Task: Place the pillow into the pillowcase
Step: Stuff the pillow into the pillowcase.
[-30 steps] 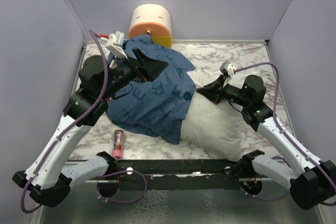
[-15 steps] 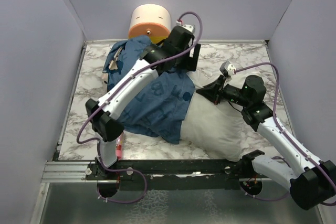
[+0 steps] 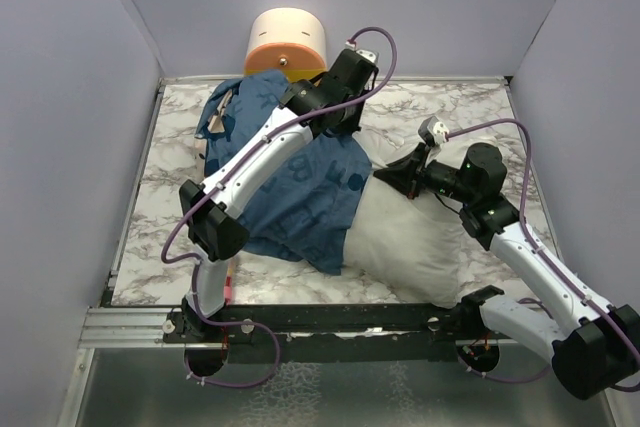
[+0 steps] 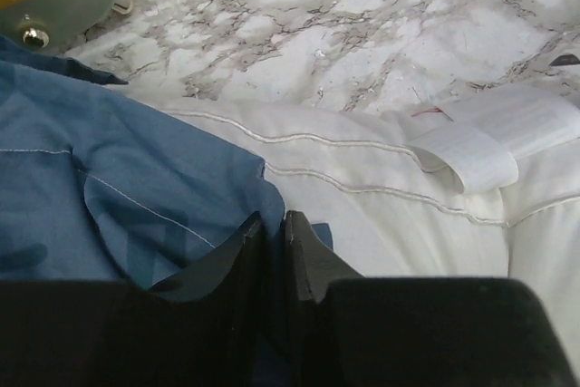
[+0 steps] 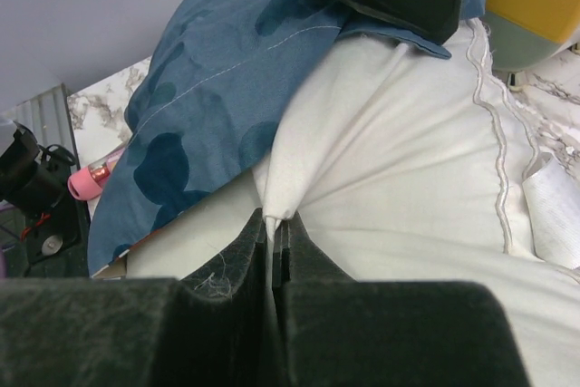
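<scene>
The blue pillowcase lies spread on the marble table and covers the left part of the white pillow. My left gripper reaches over to the pillowcase's far right edge. Its jaws are pressed together on the blue hem, right beside the pillow's piped seam. The pillow's white label lies just beyond. My right gripper is shut on a pinched fold of the pillow's white cloth, next to the pillowcase's opening. In the top view the right gripper sits over the pillow, at the pillowcase's right edge.
A cream-and-orange cylinder stands against the back wall, just behind the left wrist. A pink tube lies near the front left, by the left arm's elbow. Purple walls close in the table on three sides.
My left arm has come down from above the pillowcase to its far right edge, and its jaws have closed on the blue hem. The right arm has not moved.
</scene>
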{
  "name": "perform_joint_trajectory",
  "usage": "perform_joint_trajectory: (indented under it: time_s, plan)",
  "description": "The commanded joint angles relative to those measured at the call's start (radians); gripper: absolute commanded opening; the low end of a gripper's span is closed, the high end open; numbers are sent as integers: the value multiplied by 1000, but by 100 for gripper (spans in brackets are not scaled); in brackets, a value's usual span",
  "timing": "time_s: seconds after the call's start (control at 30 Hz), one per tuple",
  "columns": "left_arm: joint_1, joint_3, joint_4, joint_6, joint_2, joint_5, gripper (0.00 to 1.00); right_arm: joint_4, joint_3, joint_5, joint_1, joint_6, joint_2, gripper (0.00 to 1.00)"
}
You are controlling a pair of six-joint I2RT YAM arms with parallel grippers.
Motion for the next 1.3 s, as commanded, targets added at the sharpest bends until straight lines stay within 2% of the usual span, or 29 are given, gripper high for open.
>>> perform_joint_trajectory:
  time_s: [0.0, 0.13, 0.3, 0.43, 0.53, 0.73, 0.87, 1.03, 1.1, 1.17, 1.27]
  plan:
    - [2, 40, 50, -32, -72, 73, 15, -37, 25, -64, 18, 20, 21, 1]
    - [9, 51, 173, -101, -141, 173, 12, -47, 112, -6, 18, -2, 68, 1]
    - [23, -28, 337, -164, -247, 256, 0, -57, 278, 49, 18, -46, 171, 1]
    - [42, -116, 443, -202, -358, 297, 0, -66, 417, 118, 18, -91, 234, 1]
    - [55, -206, 584, -244, -446, 382, 0, -38, 514, 149, 18, -113, 280, 1]
    - [63, -373, 776, -313, -593, 494, 0, 102, 623, 66, 18, -82, 321, 1]
    - [68, -571, 846, -346, -708, 524, 0, 96, 554, -53, 18, -89, 281, 1]
    - [64, -954, 951, -503, -810, 712, 0, 25, 252, -164, 19, -88, 170, 1]
    - [55, -1080, 935, -577, -828, 768, 0, -9, 141, -208, 26, -65, 138, 2]
    - [46, -1152, 890, -594, -854, 792, 0, -35, 45, -215, 40, -42, 81, 2]
    - [44, -1181, 829, -570, -922, 788, 0, -121, -27, -207, 53, -39, -10, 5]
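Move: The left fingers are already almost shut on the far corner of the pillowcase's rim, right at the hand point. From there the fold of pillow pinched by the right hand is about 10 cm back and 4 cm to the right, the pillow's bare middle some 19 cm back, 13 cm right and 6 cm lower, and the drawer box about 14 cm ahead and 14 cm left. For the right hand, the middle of the pillowcase mouth lies roughly 4 cm back, 3 cm left and 3 cm below. Up and then sharply back down go both hands: the left finishes closing on the rim, hoists it almost 20 cm, then swings back and down to end about 16 cm nearer the base, beside the right gripper, its wrist rolling some 50 degrees until the fingers point mostly right. The right keeps its pinch on the pillow, lifting forward and up before dropping back to slightly below its starting height. ##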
